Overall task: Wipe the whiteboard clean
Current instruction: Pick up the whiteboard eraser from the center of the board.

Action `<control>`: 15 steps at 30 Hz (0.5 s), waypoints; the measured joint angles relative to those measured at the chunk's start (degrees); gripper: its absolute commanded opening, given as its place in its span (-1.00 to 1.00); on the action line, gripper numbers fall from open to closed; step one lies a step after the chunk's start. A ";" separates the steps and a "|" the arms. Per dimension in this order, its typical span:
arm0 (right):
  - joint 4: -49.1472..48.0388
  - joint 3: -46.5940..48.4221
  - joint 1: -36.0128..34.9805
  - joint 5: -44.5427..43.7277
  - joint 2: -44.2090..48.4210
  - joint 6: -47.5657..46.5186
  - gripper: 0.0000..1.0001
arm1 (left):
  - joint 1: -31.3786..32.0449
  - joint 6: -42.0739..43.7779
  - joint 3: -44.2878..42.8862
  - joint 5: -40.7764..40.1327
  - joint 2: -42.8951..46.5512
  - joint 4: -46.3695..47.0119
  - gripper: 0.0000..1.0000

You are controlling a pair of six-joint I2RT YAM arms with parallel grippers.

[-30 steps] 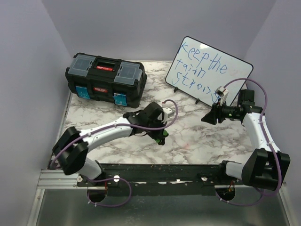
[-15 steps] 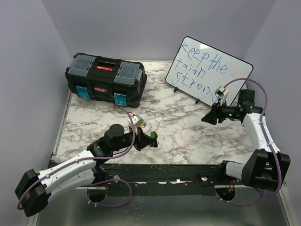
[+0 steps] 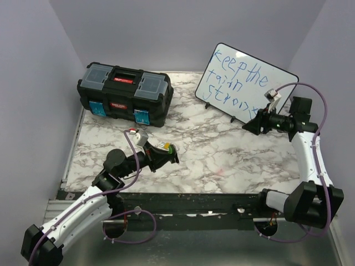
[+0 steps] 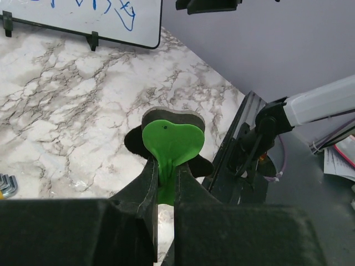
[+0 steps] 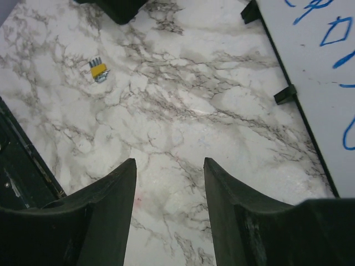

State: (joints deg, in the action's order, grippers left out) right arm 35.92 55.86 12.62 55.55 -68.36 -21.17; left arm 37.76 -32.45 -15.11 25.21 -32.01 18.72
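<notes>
The whiteboard (image 3: 247,88) stands tilted at the back right on small black feet, with blue lettering across it. Its lower edge shows in the left wrist view (image 4: 83,16), and also in the right wrist view (image 5: 321,83). My left gripper (image 3: 169,152) hovers over the near-middle of the table, shut on a green heart-shaped eraser (image 4: 171,138) with a black pad behind it. My right gripper (image 3: 249,124) hangs just in front of the board's lower right corner, open (image 5: 169,163) with only marble between its fingers.
A black toolbox (image 3: 125,93) with red labels and blue latches sits at the back left. A small yellow-and-blue hex key set (image 5: 99,71) lies on the marble near the left gripper. A black rail (image 3: 194,202) runs along the table's near edge.
The left arm has lifted and moved a little to the left, carrying the eraser. The right gripper has lifted and moved a little closer to the whiteboard's lower right corner.
</notes>
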 measured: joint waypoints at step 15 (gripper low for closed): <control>-9.92 5.16 18.73 0.81 -6.29 9.66 0.11 | -16.37 -1.77 -15.63 18.23 -2.36 -1.99 -1.00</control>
State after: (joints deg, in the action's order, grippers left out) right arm 26.00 61.01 31.35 56.36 -74.65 -11.51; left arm 21.39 -34.22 -30.74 43.44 -34.37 16.73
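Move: The eraser is already held in the left fingers, off the table. From the left hand the whiteboard's middle is about 33 cm ahead, 35 cm right and 5 cm lower; the yellow tool lies 14 cm ahead, 4 cm left, 18 cm down, and the black toolbox 32 cm ahead, 23 cm left. From the open right hand the whiteboard's middle is roughly 21 cm ahead, 2 cm right, 4 cm lower, its lower right corner 9 cm ahead, 11 cm right, 15 cm down. The green eraser, still pinched in the shut left fingers, is carried almost straight up about 10 cm, slowly at first and then faster. Meanwhile the right hand, empty and half open, sweeps right and forward some 12 cm towards the whiteboard's lower right corner, staying above the table, its wrist turning roughly 20 degrees clockwise; it touches nothing at the end. ##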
